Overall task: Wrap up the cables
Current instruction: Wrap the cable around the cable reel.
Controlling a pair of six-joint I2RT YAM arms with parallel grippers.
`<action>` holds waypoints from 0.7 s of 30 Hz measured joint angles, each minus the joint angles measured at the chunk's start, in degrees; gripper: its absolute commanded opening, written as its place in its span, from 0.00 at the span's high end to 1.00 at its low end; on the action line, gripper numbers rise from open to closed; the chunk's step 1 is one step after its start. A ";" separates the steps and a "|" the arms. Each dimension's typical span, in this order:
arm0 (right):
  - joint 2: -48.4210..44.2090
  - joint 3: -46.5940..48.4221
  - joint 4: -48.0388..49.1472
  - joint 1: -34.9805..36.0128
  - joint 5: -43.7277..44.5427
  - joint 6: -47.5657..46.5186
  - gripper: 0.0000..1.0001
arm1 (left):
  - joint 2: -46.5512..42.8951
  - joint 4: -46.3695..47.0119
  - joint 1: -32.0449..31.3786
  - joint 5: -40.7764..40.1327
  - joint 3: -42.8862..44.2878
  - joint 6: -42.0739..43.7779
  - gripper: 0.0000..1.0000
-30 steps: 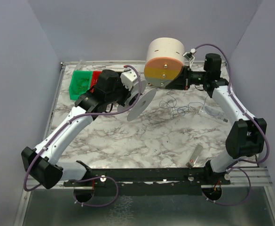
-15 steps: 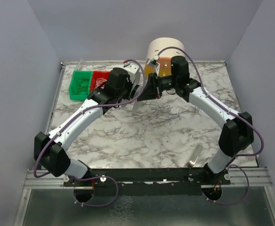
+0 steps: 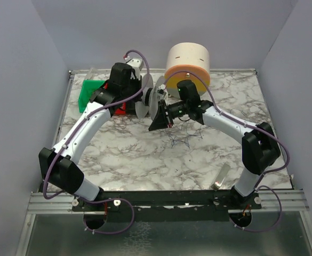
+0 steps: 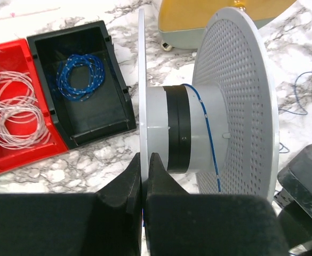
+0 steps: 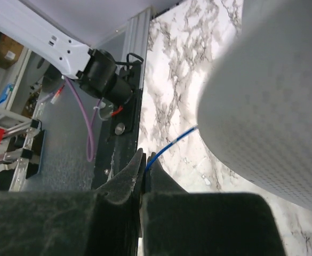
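Note:
My left gripper (image 4: 145, 160) is shut on the thin plain flange of a white spool (image 4: 190, 130), which has a perforated second flange and a black band on its core; in the top view the gripper (image 3: 140, 98) holds the spool (image 3: 148, 104) up at the back centre. A hair-thin dark blue cable (image 4: 209, 138) runs over the core. My right gripper (image 5: 145, 160) is shut on this cable (image 5: 172, 141) just below the spool; in the top view the gripper (image 3: 157, 124) is right in front of the spool. The cable's loose squiggly rest (image 3: 181, 140) lies on the table.
A big cream and orange cylinder (image 3: 186, 64) stands at the back. A green bin (image 3: 89, 93), a red bin with white coils (image 4: 12, 122) and a black bin with a blue coil (image 4: 81, 74) stand at the back left. A clear tube (image 3: 222, 176) lies front right.
My right gripper has swung left from beside the cylinder to just below the spool. My left arm has drawn the spool back and left. The loose cable has shifted left and nearer.

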 measured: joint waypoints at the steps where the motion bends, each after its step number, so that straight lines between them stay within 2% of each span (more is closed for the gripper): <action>1: 0.00 -0.79 0.68 0.04 0.17 -0.37 1.00 | 0.11 -0.24 0.90 1.40 0.00 -1.09 1.00; 8: -0.02 -5.97 2.01 0.28 3.21 -3.06 1.00 | 0.15 1.05 7.82 13.46 0.13 -9.57 1.00; 14: -1.46 -9.60 2.43 -0.09 4.55 -4.87 1.00 | -0.02 5.01 14.05 19.74 0.13 -14.88 1.00; 18: -2.97 -12.07 4.63 -3.19 4.85 -3.91 1.00 | -1.27 6.38 17.53 23.98 -0.09 -16.35 1.00; 21: -5.14 -15.63 8.20 -7.19 8.92 -1.36 1.00 | -2.62 7.63 19.63 27.82 -0.31 -16.81 1.00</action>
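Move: Just ahead of the left hand, which pinches the cable reel's near-left flange, lies the reel's drum: about 4 cm forward, 5 right and 2 lower. The black bin is some 10 cm ahead, 4 left and 24 below; the red bin is level with it, 10 cm farther left. From the right hand, holding the blue cable, the drum is about 13 cm ahead, straight on, 2 higher; loose cable lies 3 ahead, 16 right, 21 below. Sinking about 5 cm below the reel's near side, the shut right fingers keep the cable pinched, then sweep right and forward, away from the drum. The left hand keeps its grip on the flange while rising and going left about 5 cm each, rolling nearly 30 degrees so its right side comes up. ##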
